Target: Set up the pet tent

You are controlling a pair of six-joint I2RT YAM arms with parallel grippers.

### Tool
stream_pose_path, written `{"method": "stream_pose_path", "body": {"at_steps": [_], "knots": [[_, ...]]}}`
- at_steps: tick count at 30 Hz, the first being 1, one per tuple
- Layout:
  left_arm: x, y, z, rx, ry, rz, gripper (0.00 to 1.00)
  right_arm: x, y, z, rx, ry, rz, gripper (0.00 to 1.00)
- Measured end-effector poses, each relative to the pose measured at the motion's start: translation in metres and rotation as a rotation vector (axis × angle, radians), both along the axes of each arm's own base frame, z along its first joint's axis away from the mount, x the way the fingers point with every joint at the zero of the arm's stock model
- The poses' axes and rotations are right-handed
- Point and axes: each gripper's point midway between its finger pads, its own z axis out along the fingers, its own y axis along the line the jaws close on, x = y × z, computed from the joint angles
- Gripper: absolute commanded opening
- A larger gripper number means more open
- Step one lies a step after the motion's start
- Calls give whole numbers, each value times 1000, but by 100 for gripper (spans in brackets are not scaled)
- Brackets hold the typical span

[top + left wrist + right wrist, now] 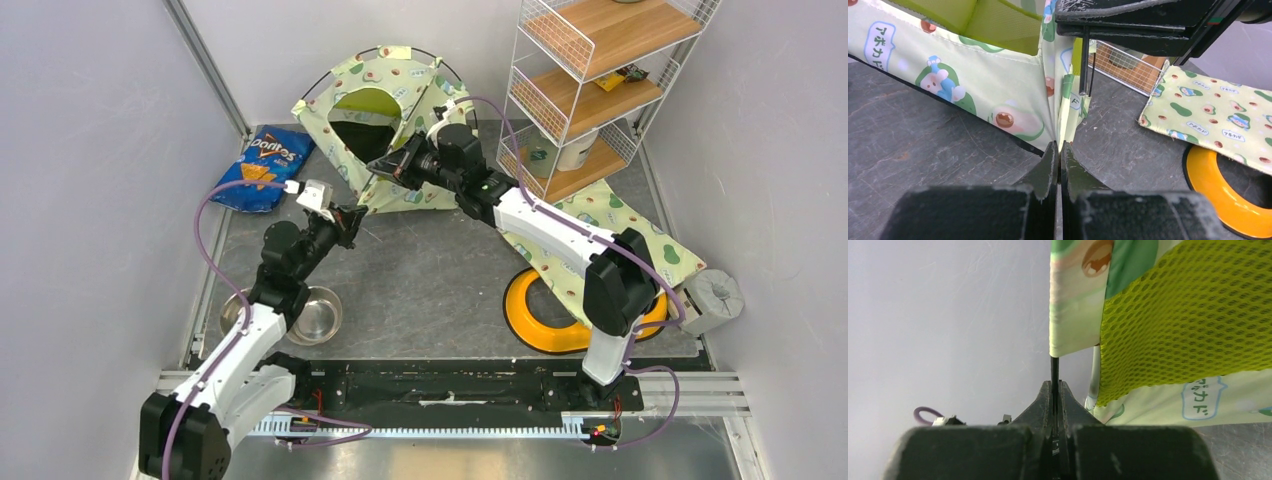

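Note:
The pet tent (385, 125) stands at the back middle, pale-green avocado print with lime lining and a round doorway facing the arms. My right gripper (386, 163) is at the tent's front, shut on a thin black pole (1054, 369) that runs up into a fabric sleeve; lime mesh (1188, 315) hangs beside it. My left gripper (354, 222) is at the tent's front corner. In the left wrist view its jaws (1059, 146) are shut together where the corner seam of the tent (998, 95) runs in. The right gripper (1128, 25) shows above there.
A blue Doritos bag (265, 168) lies back left. A steel bowl (318, 315) sits near the left arm. A flat matching mat (600, 235) lies over a yellow ring bowl (540, 322) at the right. A wire shelf (590, 80) stands back right, and a grey roll (712, 297) lies far right.

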Motion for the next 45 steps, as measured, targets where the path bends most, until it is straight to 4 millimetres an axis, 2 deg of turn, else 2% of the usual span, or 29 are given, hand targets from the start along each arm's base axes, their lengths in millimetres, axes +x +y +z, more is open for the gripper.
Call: {"method": "stream_pose_path", "body": {"at_steps": [9, 17, 23, 30, 34, 35, 39, 41, 43, 45], "knots": [[26, -12, -4, -62, 82, 1, 2, 13, -15, 2, 14, -24, 15, 0], [40, -13, 1, -159, 213, 64, 2, 18, -17, 2, -14, -72, -5, 0], [42, -8, 5, -243, 322, 141, 2, 13, 1, -7, -59, -115, 4, 0], [47, -3, 2, -325, 405, 217, 2, -8, 22, -18, -123, -163, 61, 0], [47, -1, -2, -354, 436, 248, 2, -16, 27, -24, -161, -186, 81, 0], [48, 0, -3, -357, 441, 254, 2, -17, 27, -25, -168, -190, 85, 2], [48, 0, -9, -366, 469, 268, 2, -20, 27, -29, -190, -201, 94, 30], [47, 0, -10, -366, 473, 269, 2, -23, 23, -32, -209, -205, 95, 40], [47, -1, -9, -372, 475, 267, 2, -23, 17, -35, -234, -204, 85, 48], [46, -3, -8, -377, 474, 258, 2, -24, 9, -38, -258, -203, 75, 51]]}}
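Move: Just ahead of the left hand, which already pinches the tent's front corner tab, hangs the pole end: some 5 cm forward, 2 cm to its right and 3 cm higher. For the right hand, already gripping the pole just above that end, the corner tab lies about 6 cm back, 1 cm to the left and 7 cm down. From the left hand, the tent doorway is roughly 14 cm straight ahead and slightly lower, the chips bag 11 cm forward, 24 cm left, 20 cm down. Bringing the pinched corner tab towards the pole, the left hand pushes forward about 5 cm, tips down nearly 30 degrees, rolls its left side down and turns counter-clockwise, fingers staying shut. The right hand first eases forward and right, then swings left, back and down towards the tab, tilting; near the end it opens about halfway, giving up its pinch on the pole as it drifts right. ##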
